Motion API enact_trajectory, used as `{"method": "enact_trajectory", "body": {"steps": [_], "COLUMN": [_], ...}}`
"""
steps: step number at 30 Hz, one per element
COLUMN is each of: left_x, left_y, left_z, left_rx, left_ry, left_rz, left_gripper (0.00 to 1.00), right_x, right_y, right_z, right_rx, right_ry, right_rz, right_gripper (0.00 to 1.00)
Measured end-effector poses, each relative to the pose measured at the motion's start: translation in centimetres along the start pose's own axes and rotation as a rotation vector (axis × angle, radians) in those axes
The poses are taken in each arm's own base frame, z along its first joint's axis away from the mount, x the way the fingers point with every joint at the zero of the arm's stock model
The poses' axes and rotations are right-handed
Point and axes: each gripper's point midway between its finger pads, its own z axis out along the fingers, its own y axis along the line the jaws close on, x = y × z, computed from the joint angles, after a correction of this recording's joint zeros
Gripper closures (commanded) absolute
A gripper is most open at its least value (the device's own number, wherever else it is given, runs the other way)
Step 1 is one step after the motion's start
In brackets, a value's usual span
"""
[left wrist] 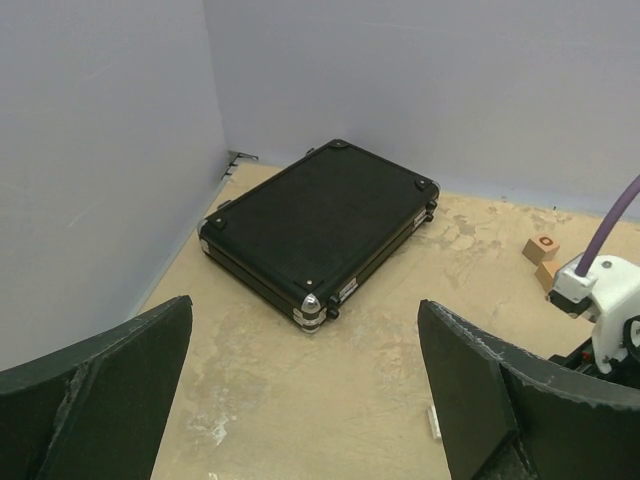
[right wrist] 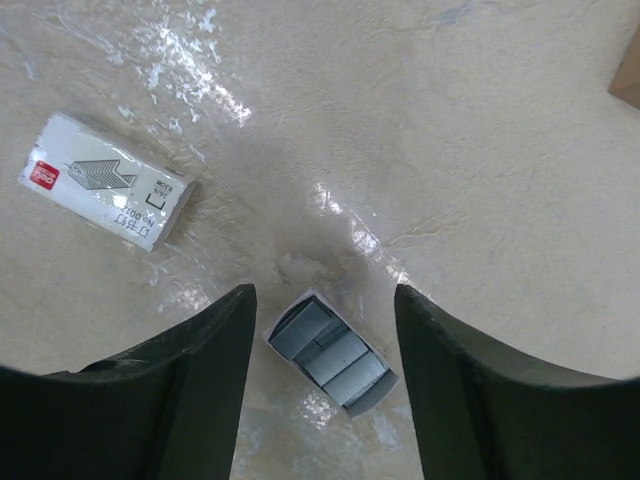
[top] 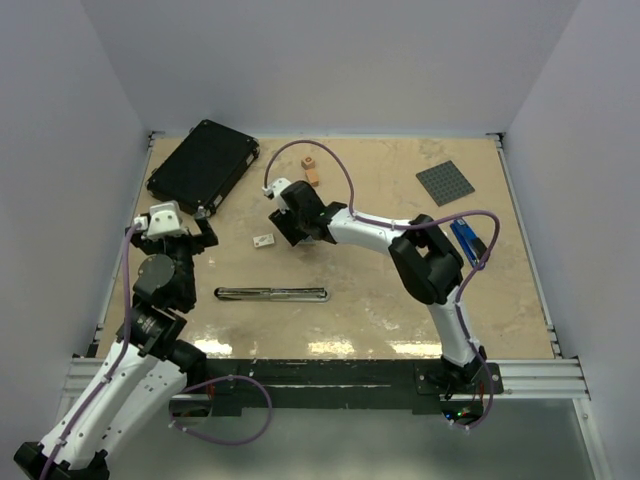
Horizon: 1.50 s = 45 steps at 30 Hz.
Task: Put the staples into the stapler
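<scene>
The stapler [top: 271, 293] lies opened out flat, silver and black, on the table's near middle. The staples [right wrist: 333, 354] are grey blocks in a small white paper tray on the table, seen in the right wrist view. My right gripper [right wrist: 322, 300] is open, with a finger on each side of the tray and a gap to it on both sides. In the top view that gripper [top: 288, 228] covers the staples. My left gripper [left wrist: 305, 305] is open and holds nothing; it hovers at the left [top: 185, 232], facing the black case.
A black case [top: 205, 165] lies at the back left. A white staple box sleeve [right wrist: 108, 195] sits left of the right gripper. Small wooden blocks [top: 311, 170], a grey studded plate [top: 445, 183] and a blue stapler [top: 465, 240] lie further back and right.
</scene>
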Motion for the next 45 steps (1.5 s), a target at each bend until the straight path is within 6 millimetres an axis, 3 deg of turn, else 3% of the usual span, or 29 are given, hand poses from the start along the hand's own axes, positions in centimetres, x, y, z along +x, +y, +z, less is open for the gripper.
{"method": "enact_trajectory", "body": {"steps": [5,16,28,33,41,45], "left_x": [0.2,0.8,1.2,1.6,1.9,1.9], "left_y": [-0.2,-0.9,-1.4,-1.5,-1.6,-1.6], "left_z": [0.2,0.5,0.7,0.8,0.9,0.9], "left_rx": [0.008,0.043,0.062,0.066,0.074,0.074], "left_ry": [0.008,0.032,0.045,0.058,0.068,0.068], "left_rz": [0.002,0.014,0.024,0.034,0.041,0.041], "left_gripper": [0.01,0.02,0.03,0.03,0.03,0.03], "right_x": [0.6,1.0,2.5,3.4,-0.9,-0.7], "right_y": [0.2,1.2,1.9,1.7,0.3,-0.7], "right_z": [1.4,2.0,1.5,-0.5,-4.9,-5.0], "right_rx": [-0.006,-0.06,-0.122,-0.131,-0.097,-0.085], "right_ry": [0.03,0.055,0.106,0.138,0.048,0.062], "right_rz": [-0.002,-0.018,-0.086,-0.101,-0.103,-0.131], "right_gripper": [0.5,0.66,0.67,0.67,0.69,0.72]}}
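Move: The open staple tray lies almost straight below the right hand, about 5 cm down and perhaps 1 cm to its left. The white staple box is some 10 cm left of the tray and level with it; the orange block is roughly 17 cm ahead of the tray and 2 cm to the right. The long stapler lies about 16 cm back from the tray and 8 cm left. From the left hand, the tray is some 13 cm ahead, 26 cm right and 28 cm below. The right hand dips about 3 cm onto the staple tray, narrowing its fingers, draws back, then rises some 7 cm. ##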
